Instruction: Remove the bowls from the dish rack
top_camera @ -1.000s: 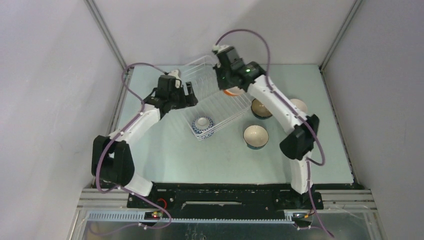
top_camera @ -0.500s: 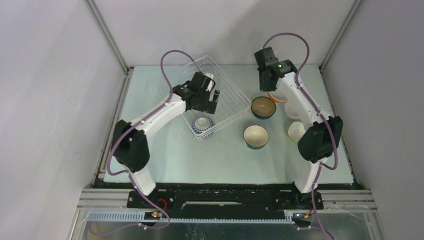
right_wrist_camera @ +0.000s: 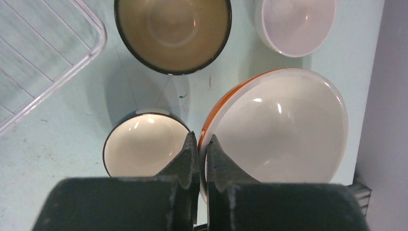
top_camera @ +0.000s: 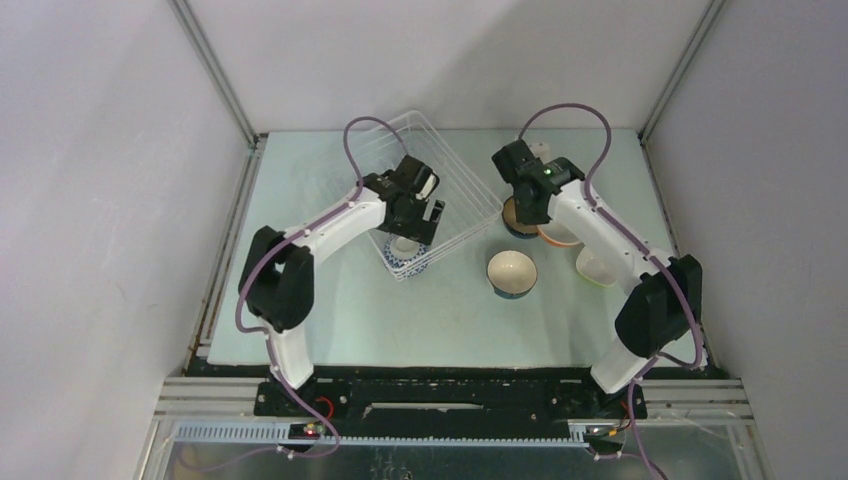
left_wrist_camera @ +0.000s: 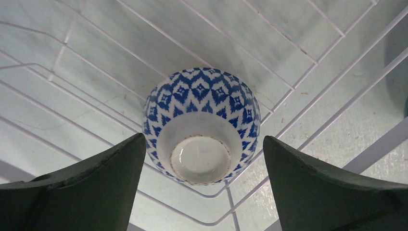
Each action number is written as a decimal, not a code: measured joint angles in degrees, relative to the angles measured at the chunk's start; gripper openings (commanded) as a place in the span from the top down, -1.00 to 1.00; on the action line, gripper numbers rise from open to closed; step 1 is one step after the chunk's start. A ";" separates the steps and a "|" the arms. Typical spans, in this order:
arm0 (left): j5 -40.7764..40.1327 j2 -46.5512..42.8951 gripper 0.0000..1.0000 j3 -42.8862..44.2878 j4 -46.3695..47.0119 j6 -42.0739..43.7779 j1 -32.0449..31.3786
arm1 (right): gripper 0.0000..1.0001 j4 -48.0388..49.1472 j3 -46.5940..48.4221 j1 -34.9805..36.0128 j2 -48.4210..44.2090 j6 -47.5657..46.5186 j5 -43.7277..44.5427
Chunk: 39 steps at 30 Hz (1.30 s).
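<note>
One blue-and-white patterned bowl [top_camera: 405, 256] [left_wrist_camera: 202, 103] lies upside down in the near corner of the white wire dish rack [top_camera: 455, 180] [left_wrist_camera: 308, 62]. My left gripper [top_camera: 418, 222] [left_wrist_camera: 203, 142] hangs just above it, open wide, one finger on each side and neither touching. My right gripper [top_camera: 530, 208] [right_wrist_camera: 203, 144] is shut on the rim of the orange bowl [top_camera: 557, 238] [right_wrist_camera: 284, 130], held right of the rack above the table. A dark bowl [top_camera: 516, 222] [right_wrist_camera: 172, 33], a teal-rimmed cream bowl [top_camera: 511, 273] [right_wrist_camera: 139, 147] and a white bowl [right_wrist_camera: 294, 24] stand on the table.
A lime-edged bowl [top_camera: 597, 268] sits right of the orange one, partly under the right arm. The rack's corner [right_wrist_camera: 53, 62] lies left of the dark bowl. The green table [top_camera: 330, 290] is walled by grey panels on three sides.
My left arm swung from the rack's left side to over the blue-and-white bowl, and its jaws opened wider. My right arm carried the orange bowl from above the rack to the right.
</note>
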 measured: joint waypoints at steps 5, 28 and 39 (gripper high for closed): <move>2.58 1.29 -1.00 0.00 -0.94 -0.02 -0.04 | 1.00 -0.94 -4.00 3.26 -0.09 3.76 1.86; 2.01 2.89 -0.94 -1.77 3.76 -0.07 0.02 | 1.00 -4.85 -7.76 3.10 3.50 13.73 5.27; 1.62 2.89 -0.94 -2.34 4.44 -0.07 0.13 | 1.00 -7.56 -21.94 8.70 1.40 29.66 3.45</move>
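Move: The right hand holds the orange bowl by its rim; the free table spot it is bound for lies some 13 cm back, 7 to the right and 17 below. About 15 cm down, the cream bowl stands 8 cm back and 5 left, the brown bowl 7 ahead and 1 left, the green bowl 6 back and 15 right. The left hand has the blue-patterned bowl 6 cm below, 1 back and 1 left, with the rack's near corner about 7 cm back, 1 left and 8 below. Keeping its pinch on the orange bowl's rim, the right hand eases back and down, swings some 5 cm forward and right, then sweeps back and sinks beside the cream bowl, ending about 11 cm nearer its base and 11 lower, turned some 15 degrees clockwise and tipped more steeply down. Meanwhile the left hand sinks about 3 cm onto the patterned bowl after a small sideways wander, its fingers staying wide open on either side. ##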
